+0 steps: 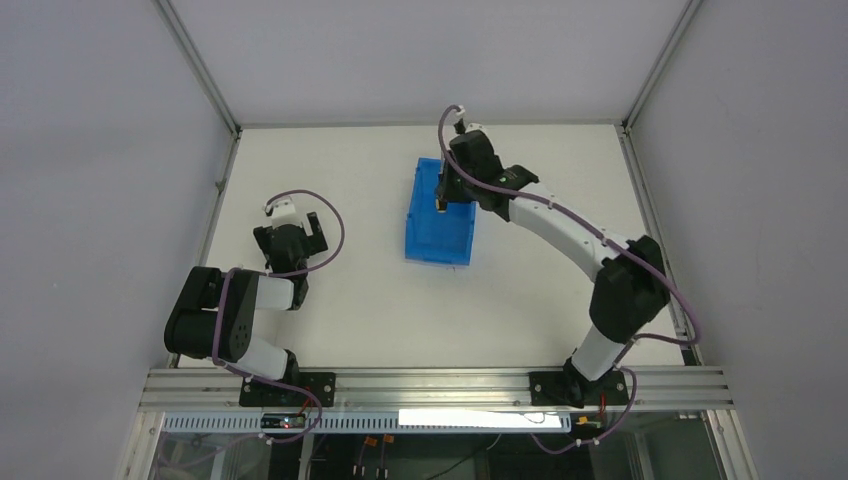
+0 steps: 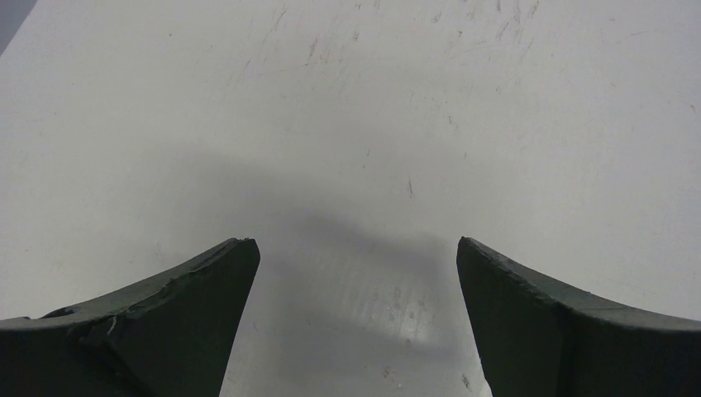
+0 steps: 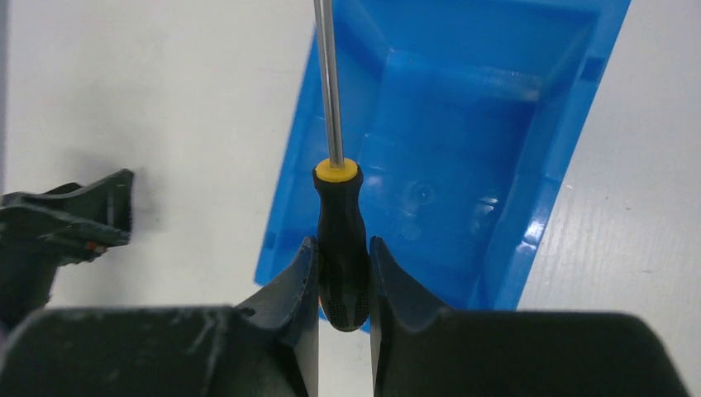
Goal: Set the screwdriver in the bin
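Note:
My right gripper [image 3: 343, 246] is shut on the black handle of the screwdriver [image 3: 340, 236]. Its yellow collar and thin metal shaft point away from the fingers, over the left wall of the blue bin [image 3: 450, 186]. The handle hangs above the middle of the bin, clear of its floor. From above, the right gripper [image 1: 443, 197] hovers over the far part of the bin [image 1: 438, 238], and the screwdriver [image 1: 440, 206] shows only as a small yellow spot. My left gripper [image 2: 357, 248] stands open over the bare table, well left of the bin, with nothing between its fingers.
The white table [image 1: 520, 300] is framed by a metal rail and grey walls. The left arm [image 1: 285, 250] is folded near the table's left side. A black part [image 3: 62, 227] shows at the left edge of the right wrist view, beside the bin.

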{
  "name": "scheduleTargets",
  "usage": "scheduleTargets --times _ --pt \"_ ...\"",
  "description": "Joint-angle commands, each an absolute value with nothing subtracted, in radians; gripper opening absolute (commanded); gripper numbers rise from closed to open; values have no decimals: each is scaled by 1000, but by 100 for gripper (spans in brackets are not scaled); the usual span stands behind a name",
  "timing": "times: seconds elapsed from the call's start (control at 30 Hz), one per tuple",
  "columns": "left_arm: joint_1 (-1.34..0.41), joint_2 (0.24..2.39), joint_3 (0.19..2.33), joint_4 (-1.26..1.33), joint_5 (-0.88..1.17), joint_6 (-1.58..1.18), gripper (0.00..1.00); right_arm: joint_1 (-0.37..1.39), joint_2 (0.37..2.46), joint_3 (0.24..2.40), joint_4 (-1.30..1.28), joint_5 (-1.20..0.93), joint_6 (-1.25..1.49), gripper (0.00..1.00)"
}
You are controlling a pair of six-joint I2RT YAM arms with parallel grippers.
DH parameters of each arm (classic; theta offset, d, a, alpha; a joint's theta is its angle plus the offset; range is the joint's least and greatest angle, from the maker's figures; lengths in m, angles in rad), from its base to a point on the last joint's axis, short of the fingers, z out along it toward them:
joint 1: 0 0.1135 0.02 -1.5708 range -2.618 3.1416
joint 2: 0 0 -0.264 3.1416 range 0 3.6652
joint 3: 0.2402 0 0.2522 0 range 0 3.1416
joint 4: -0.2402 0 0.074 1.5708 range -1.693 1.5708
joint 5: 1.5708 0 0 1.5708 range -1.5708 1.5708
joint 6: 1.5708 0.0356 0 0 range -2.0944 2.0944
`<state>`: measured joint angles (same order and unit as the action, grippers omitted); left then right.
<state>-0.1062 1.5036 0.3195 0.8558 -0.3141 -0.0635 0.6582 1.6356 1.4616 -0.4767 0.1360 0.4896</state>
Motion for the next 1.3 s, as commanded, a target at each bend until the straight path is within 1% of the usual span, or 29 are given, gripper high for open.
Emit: scheduleTargets --times 0.0,0.33,0.53,0.57,0.67,0.73,0.8,0.9,1.0,1.07,1.17,1.27 --pt "-114 1501 343 877 -328 -70 99 664 1743 1447 -408 180 568 0" --pt "-114 1502 342 877 -330 -69 99 676 1943 1443 -438 198 636 0" --pt "-114 1502 343 877 -330 -69 99 688 2046 1499 -500 208 636 0" --pt "-114 1502 344 877 -330 -69 99 689 2057 1507 -506 208 635 2" --pt "-114 1502 343 877 -330 -69 99 694 2065 1525 -520 214 632 16" --pt "-114 1503 343 878 -330 -69 99 700 2061 1537 -533 221 626 31" --pt "-115 1502 344 878 -330 -68 99 707 2053 1559 -554 232 616 38" --pt "-115 1502 344 877 -330 -69 99 716 2025 1594 -587 247 594 44" --pt "-115 1502 344 877 -331 -69 99 722 1971 1631 -622 262 567 56" --pt "-115 1502 344 877 -331 -69 99 724 1923 1652 -635 264 538 64" --pt "-115 1502 344 877 -331 -68 99 724 1841 1659 -634 262 479 80" --pt "-115 1502 344 877 -331 -69 99 721 1734 1618 -606 261 389 96"
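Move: The screwdriver is already held by its handle in the right fingers, above the bin. The blue bin's middle lies roughly 4 cm ahead of the right hand, about 1 cm to its left and some 18 cm below, and the bin's long side runs forward. From the idle left hand, the bin's middle is about 33 cm to the right, 3 cm ahead and 2 cm lower. The screwdriver, still pinched by its handle, is carried almost straight down about 18 cm into the bin by the right hand, whose fingers tip some 20 degrees further down on the way. The hand pauses low, spreads its fingers nearly fully to let go of the handle, then rises about 7 cm off the screwdriver, the wrist partly levelling again. ##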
